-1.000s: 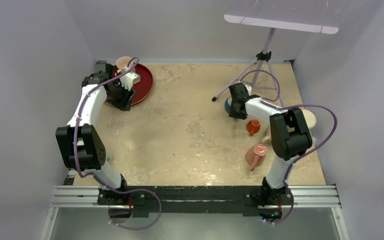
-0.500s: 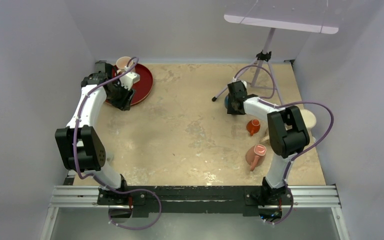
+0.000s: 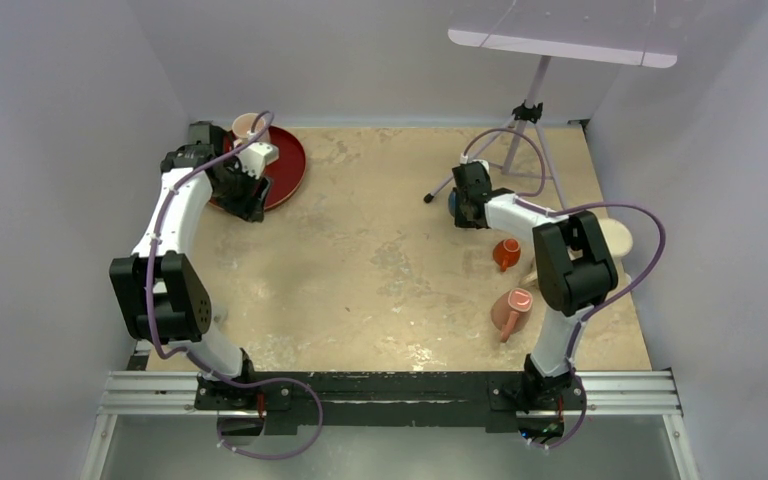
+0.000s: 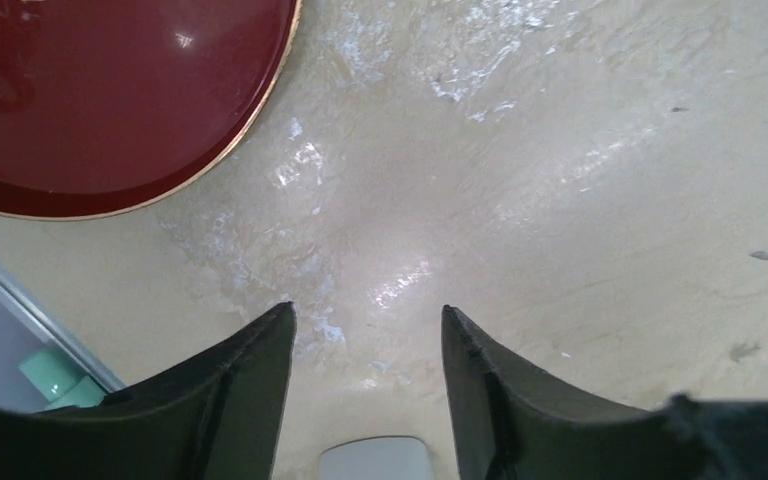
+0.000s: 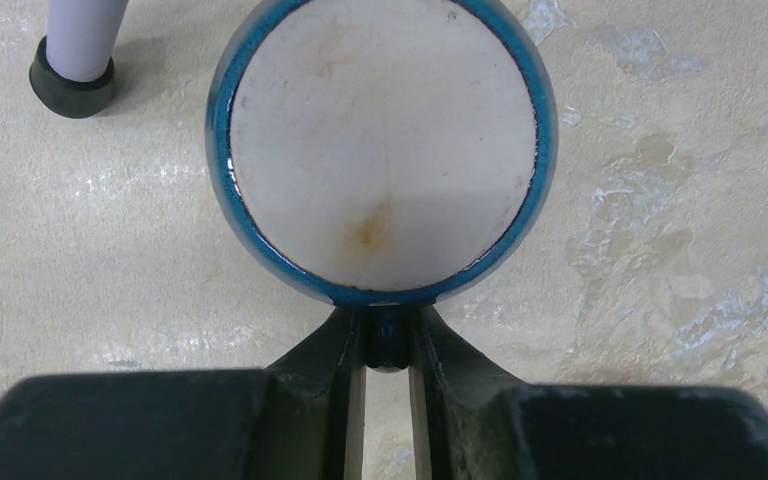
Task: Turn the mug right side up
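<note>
The mug (image 5: 380,150) is blue-glazed and stands upside down on the table, its pale unglazed base facing my right wrist camera. Its handle (image 5: 387,340) points toward me and sits pinched between the jaws of my right gripper (image 5: 387,322), which is shut on it. From above, only a sliver of the blue mug (image 3: 453,208) shows beside the right gripper (image 3: 466,204) at the back right. My left gripper (image 4: 367,315) hangs open over bare table beside the red plate (image 4: 110,100), holding nothing; in the top view the left gripper (image 3: 245,196) is at the back left.
A tripod (image 3: 525,115) stands right behind the mug, one rubber foot (image 5: 72,75) close to its left. An orange mug (image 3: 506,252), a pink mug (image 3: 512,310) and a cream dish (image 3: 620,235) lie along the right side. The red plate (image 3: 285,165) carries a cream cup (image 3: 246,125).
My right gripper has slid a little further back toward the tripod and its jaws have closed on the mug's handle. The left arm has barely moved.
</note>
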Controlling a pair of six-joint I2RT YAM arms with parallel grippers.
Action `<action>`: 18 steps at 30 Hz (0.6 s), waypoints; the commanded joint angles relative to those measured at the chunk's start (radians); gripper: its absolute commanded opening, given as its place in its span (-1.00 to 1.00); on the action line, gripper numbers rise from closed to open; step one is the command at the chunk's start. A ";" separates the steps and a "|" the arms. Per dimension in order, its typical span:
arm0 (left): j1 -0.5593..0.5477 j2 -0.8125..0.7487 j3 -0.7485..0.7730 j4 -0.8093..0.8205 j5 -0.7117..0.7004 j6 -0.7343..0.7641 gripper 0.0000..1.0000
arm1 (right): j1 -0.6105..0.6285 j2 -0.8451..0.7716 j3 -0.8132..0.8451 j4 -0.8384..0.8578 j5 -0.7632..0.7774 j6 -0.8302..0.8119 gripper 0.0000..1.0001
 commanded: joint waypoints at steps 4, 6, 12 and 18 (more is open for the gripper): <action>-0.002 -0.022 0.168 -0.156 0.297 -0.209 0.43 | 0.009 -0.169 0.012 -0.010 -0.220 0.031 -1.00; -0.001 -0.033 0.191 -0.178 0.403 -0.253 0.48 | 0.036 -0.235 0.013 -0.015 -0.317 0.059 -1.00; -0.021 -0.073 0.246 -0.184 0.711 -0.413 0.61 | 0.188 -0.339 0.117 -0.015 -0.522 0.136 -1.00; -0.131 -0.109 0.203 0.043 0.880 -0.740 0.62 | 0.219 -0.314 0.242 0.224 -0.758 0.317 -1.00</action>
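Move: The upside-down blue mug, its handle already pinched by the right gripper, has its middle about 7 cm ahead of that hand and level with it. The left gripper it is carried to is some 50 cm left, 6 cm nearer and 11 cm higher. A tripod foot stands 8 cm ahead and 10 cm left of the right hand, the small orange mug 6 cm back and 8 cm right. From the left hand the blue mug is 13 cm ahead, 49 cm right and 11 cm below; the red tray 20 cm ahead, 3 cm left, 14 cm below. The blue mug, still pinched by its handle, is carried up and left about 20 cm each way by the right hand, drawing back a little as its fingers swing from downward towards the left. The left hand rises and comes right to meet it, about 13 cm each, rolling some 45 degrees to aim its widening fingers at the mug. ##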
